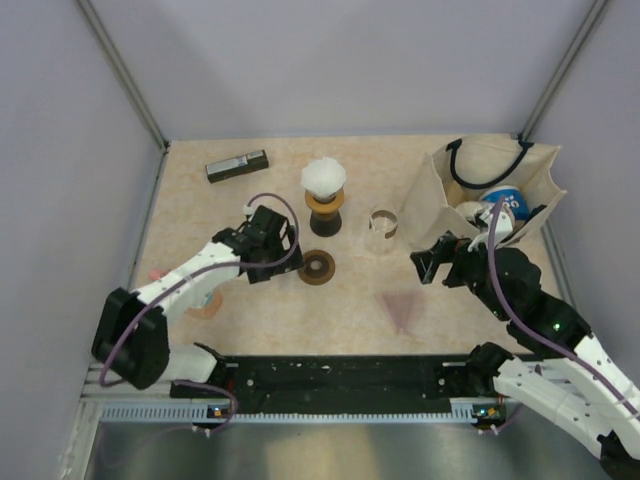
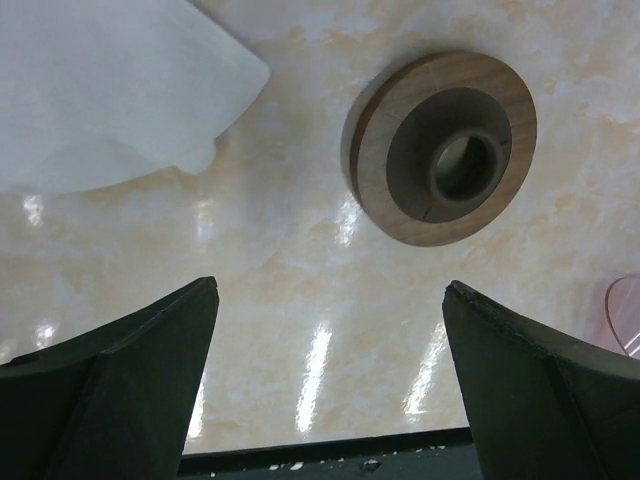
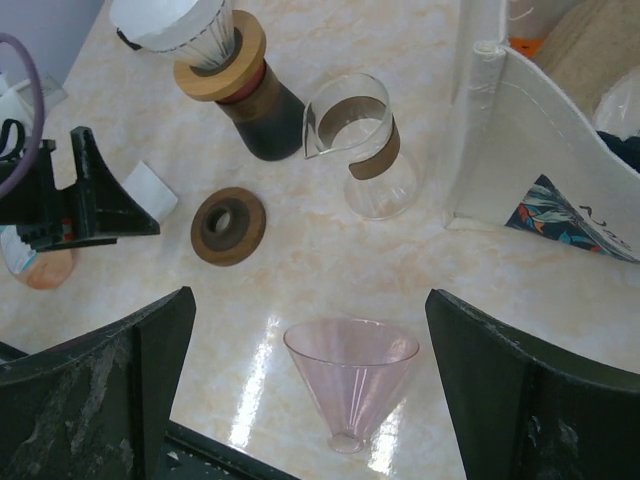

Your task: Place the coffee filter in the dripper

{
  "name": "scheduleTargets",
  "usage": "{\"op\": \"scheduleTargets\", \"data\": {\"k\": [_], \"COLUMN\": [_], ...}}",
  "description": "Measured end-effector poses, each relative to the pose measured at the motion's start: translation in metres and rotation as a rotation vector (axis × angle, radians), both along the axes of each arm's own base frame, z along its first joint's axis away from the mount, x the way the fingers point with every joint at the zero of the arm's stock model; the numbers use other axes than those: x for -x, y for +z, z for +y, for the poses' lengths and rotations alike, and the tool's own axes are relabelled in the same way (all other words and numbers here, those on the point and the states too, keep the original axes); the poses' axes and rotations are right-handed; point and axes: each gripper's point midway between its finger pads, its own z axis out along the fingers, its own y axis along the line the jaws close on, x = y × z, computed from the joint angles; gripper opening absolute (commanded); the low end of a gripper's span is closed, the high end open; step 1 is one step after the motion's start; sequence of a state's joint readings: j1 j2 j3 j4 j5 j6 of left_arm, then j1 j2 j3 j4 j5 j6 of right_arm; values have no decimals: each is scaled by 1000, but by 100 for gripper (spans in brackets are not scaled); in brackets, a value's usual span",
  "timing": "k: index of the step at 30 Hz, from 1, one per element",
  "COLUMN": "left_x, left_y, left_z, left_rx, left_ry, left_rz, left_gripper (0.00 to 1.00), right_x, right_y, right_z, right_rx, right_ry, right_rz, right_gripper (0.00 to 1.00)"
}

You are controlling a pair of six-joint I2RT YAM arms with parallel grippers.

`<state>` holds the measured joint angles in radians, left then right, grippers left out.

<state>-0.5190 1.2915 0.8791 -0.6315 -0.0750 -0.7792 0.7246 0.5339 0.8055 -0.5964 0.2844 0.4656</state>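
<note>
A loose white coffee filter (image 2: 100, 90) lies flat on the table, ahead and to the left of my open left gripper (image 2: 330, 288); the right wrist view shows the filter (image 3: 150, 188) beside that gripper's fingers. Another white filter (image 1: 323, 177) sits in a glass dripper (image 3: 205, 40) on a wooden collar and dark base. A clear pink cone dripper (image 3: 352, 375) lies on the table just ahead of my open right gripper (image 3: 308, 296), empty. In the top view the left gripper (image 1: 280, 260) hangs low over the table and the right gripper higher, nothing in either.
A brown wooden ring (image 1: 317, 267) lies right of the left gripper. A glass carafe (image 1: 383, 222) with a brown band stands mid-table. A cloth tote bag (image 1: 490, 190) with packets fills the back right. A black box (image 1: 237, 165) lies at the back left.
</note>
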Motion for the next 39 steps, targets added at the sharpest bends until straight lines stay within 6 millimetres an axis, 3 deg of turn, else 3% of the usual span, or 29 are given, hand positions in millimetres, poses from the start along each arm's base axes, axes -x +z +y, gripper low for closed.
{"op": "scheduleTargets", "data": {"k": [6, 13, 18, 30, 39], "left_x": [-23, -37, -45, -50, -51], "left_y": [-21, -32, -46, -57, -56], "left_z": [-26, -38, -44, -50, -54], "left_rx": [-44, -46, -52, -40, -141], "left_ry": [-52, -67, -59, 15, 40], "left_rz": [54, 69, 96, 108, 86], "left_gripper": [83, 64, 56, 44, 39], "right_x": [-3, -4, -5, -4, -4], "right_y": [-9, -16, -21, -28, -34], "right_z": [-7, -12, -14, -15, -15], "right_rx": [21, 49, 67, 84, 94], "right_ry": [-42, -65, -76, -76, -76], "right_rz": [12, 27, 35, 49, 59], "right_gripper": [99, 99, 99, 99, 99]}}
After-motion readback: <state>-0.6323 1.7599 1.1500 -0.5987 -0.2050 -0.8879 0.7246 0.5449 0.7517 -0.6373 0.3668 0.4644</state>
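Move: The brown ring lies on the table about 5 cm ahead of the open left hand, 7 cm to its right and some 7 cm below it. From the ring, the coffee dripper with its filter stands about 10 cm farther out and 1 cm to the right, the glass server some 8 cm farther out and 14 cm to the right, and the paper filters lie about 14 cm to the left, 1 cm farther out. From the right hand the ring is roughly 9 cm ahead, 23 cm left and 24 cm below. The brown ring's left rim is what the left hand reaches: it sinks about 5.5 cm while going some 5 cm forward and as far right. The fingers close to under half open, one at the rim's outer side and one in the bowl, seeming to pinch the rim; then the hand starts to roll, left side rising. The empty, open right hand sinks about 3 cm. ##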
